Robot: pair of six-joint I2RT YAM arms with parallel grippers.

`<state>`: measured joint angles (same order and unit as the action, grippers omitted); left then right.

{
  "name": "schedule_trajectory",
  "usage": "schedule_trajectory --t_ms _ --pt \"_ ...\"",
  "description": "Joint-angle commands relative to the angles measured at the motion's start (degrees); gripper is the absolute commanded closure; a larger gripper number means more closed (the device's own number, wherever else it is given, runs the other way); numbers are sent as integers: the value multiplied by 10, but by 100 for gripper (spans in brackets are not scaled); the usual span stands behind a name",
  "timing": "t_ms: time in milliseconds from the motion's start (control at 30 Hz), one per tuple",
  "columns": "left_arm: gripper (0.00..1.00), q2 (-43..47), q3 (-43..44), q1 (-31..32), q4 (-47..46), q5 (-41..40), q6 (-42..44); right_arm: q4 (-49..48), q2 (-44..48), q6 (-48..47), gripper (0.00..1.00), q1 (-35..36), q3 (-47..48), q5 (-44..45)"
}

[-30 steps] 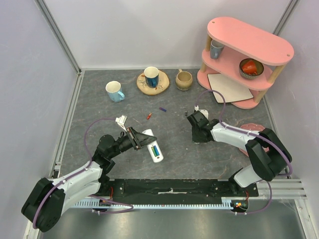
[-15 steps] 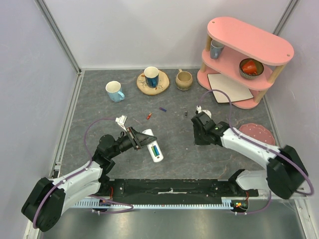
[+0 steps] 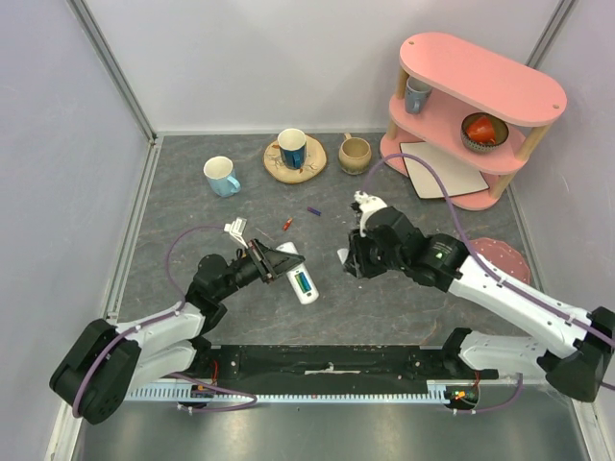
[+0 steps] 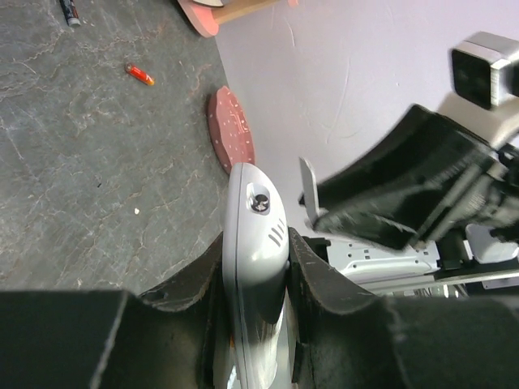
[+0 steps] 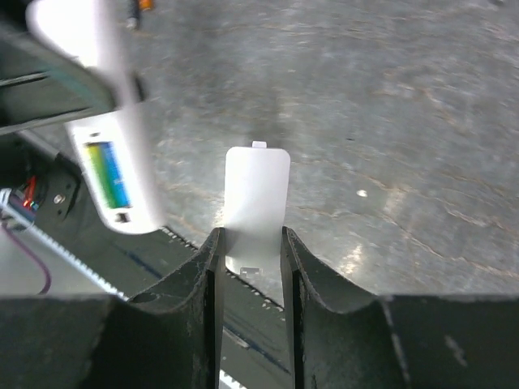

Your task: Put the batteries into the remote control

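Note:
My left gripper (image 3: pixel 280 261) (image 4: pixel 257 243) is shut on the white remote control (image 3: pixel 301 281) (image 4: pixel 255 235), holding it tilted above the table. Its open slot faces up and shows a green and a blue battery (image 5: pixel 105 174). My right gripper (image 3: pixel 348 259) (image 5: pixel 251 237) is shut on a flat white cover plate (image 5: pixel 256 194) (image 3: pixel 342 255), a short way right of the remote control (image 5: pixel 109 162). A red battery (image 3: pixel 286 224) (image 4: pixel 139 74) and a blue-purple battery (image 3: pixel 313 210) lie loose on the table behind both grippers.
At the back stand a blue-and-white mug (image 3: pixel 222 176), a blue mug on a wooden saucer (image 3: pixel 292 149) and a tan mug (image 3: pixel 355 154). A pink two-tier shelf (image 3: pixel 471 115) fills the back right. A red round pad (image 3: pixel 495 252) lies under the right arm.
My right arm has swung left and forward, bringing the white cover close to the remote. The left arm has shifted only slightly, still gripping the remote.

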<state>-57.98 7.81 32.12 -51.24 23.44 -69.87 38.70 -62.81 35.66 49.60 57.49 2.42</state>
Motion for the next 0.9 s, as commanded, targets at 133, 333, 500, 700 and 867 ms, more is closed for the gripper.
schedule_trajectory --t_ms 133,333,500,700,867 --pt "98 -55 38 2 -90 -19 -20 105 -114 -38 100 80 161 -42" --pt "98 -79 31 7 -126 -28 -37 132 -175 -45 100 88 218 -67" --pt "98 -83 33 7 -125 -28 -30 146 -221 -46 100 100 252 -69" --pt "98 -90 35 8 -113 -24 -29 156 -260 -49 100 107 279 -63" --pt "98 -87 35 7 -107 -22 -30 163 -275 -48 100 111 295 -48"
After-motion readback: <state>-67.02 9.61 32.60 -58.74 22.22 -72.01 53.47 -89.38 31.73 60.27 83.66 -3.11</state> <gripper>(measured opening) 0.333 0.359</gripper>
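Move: Back and to the left of the right hand, which already holds the white battery cover, lies the remote's open battery compartment with its batteries: about 10 cm left, 4 cm back and 3 cm lower. The left gripper's fingers, holding the remote, are some 14 cm left and level front to back. On the table, roughly 18 cm down, a red battery lies about 15 cm left and 19 cm ahead. From the left hand, the compartment is about 4 cm right, 5 cm back and slightly lower. Swinging the held cover left by about 9 cm and back some 3 cm, the right hand first rises about 2 cm, then sinks a little more than that, turning counter-clockwise roughly 15 degrees and tipping its fingers further down, to bring the cover onto the compartment. The left hand keeps its grip on the remote, easing it about 1.5 cm forward and slightly right, towards the cover. ##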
